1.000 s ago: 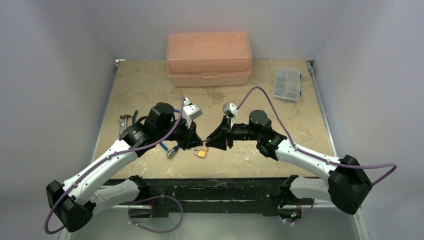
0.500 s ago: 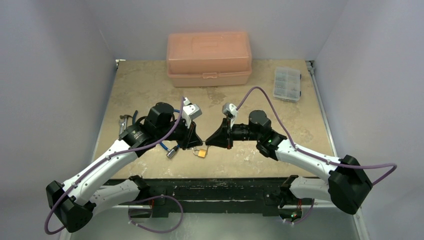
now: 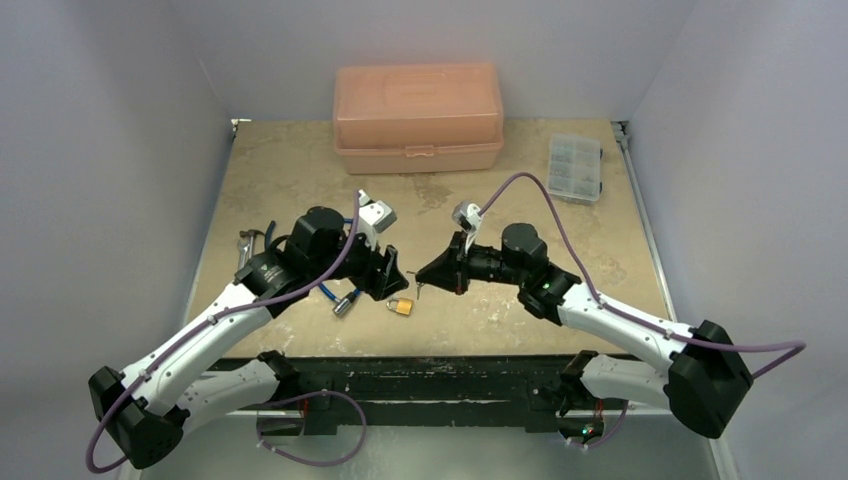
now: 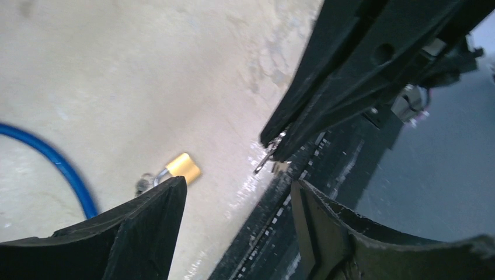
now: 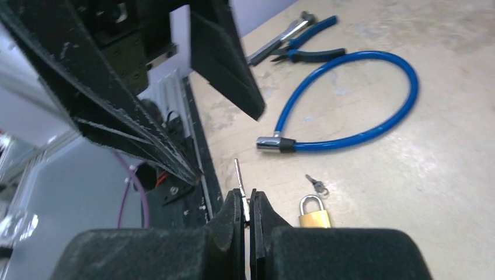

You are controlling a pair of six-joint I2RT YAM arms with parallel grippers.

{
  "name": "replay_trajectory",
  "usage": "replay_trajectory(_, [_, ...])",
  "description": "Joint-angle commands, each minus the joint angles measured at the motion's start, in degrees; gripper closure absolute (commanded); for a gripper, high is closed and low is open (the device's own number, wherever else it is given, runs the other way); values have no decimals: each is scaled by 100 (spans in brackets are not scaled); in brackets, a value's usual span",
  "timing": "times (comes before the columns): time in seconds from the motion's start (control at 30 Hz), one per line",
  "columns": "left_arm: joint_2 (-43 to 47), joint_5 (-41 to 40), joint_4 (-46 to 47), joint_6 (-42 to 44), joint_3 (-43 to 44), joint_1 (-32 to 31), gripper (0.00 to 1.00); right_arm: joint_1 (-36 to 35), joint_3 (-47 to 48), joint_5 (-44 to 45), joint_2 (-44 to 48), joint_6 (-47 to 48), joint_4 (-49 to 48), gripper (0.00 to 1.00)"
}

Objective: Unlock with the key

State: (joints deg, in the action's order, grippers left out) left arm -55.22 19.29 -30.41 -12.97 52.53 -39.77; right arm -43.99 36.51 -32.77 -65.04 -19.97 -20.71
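The key [image 5: 239, 175] is a thin silver blade standing out from between the tips of my right gripper [image 5: 246, 195], which is shut on it. From the left wrist view the key [image 4: 265, 160] shows at the tip of the right fingers. My left gripper [image 4: 236, 184] is open, with nothing between its fingers, just left of the key. The small brass padlock [image 5: 314, 214] lies flat on the table, below and between the two grippers [image 3: 400, 306]. In the top view the right gripper [image 3: 422, 282] faces the left gripper [image 3: 395, 275] closely.
A second small key [image 5: 318, 185] lies by the padlock's shackle. A blue cable lock [image 5: 373, 131] loops on the table left of the padlock, with pliers [image 5: 303, 41] beyond it. An orange box [image 3: 418, 118] and a clear organizer [image 3: 575, 167] stand at the back.
My left gripper has opened and let go of the key, shifting only a little. The right gripper has closed on the key and now holds it alone.
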Motion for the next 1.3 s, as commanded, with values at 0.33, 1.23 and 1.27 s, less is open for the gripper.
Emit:
replay_trajectory(0.33, [-210, -3176, 383, -1019, -758, 15, 31, -22, -391, 3908, 1201, -1427, 1428, 100])
replay_trajectory(1.23, [-2996, -4179, 1045, -2092, -1152, 205, 59, -13, -429, 4209, 1584, -1337, 2223, 100])
replay_trajectory(1.27, [-3018, -4123, 1148, -2094, -1191, 259, 63, -14, -427, 4217, 1602, -1323, 2237, 100])
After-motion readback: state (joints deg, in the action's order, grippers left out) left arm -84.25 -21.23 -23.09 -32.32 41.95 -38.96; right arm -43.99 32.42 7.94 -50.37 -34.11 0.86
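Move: The collar end of the blue cable lock, where cable meets lock barrel, lies roughly 6 cm ahead of the empty left hand, 10 cm to its left and 20 cm below. From that hand, the padlock is 2 cm ahead and 2 cm right, its small keys about 5 cm ahead and 2 cm left, both down on the table. From the right hand, which already holds the key, the collar end is some 6 cm ahead, 17 cm left and 20 cm below. The blue cable just above the collar is where the left hand comes down: it drops about 20 cm while swinging left and some forward, the wrist turning until the fingers point down astride the cable, their gap narrowing but still open. The right hand keeps its pinch on the key and backs off about 10 cm to the right, also forward and a little down, turning some 40 degrees clockwise. ##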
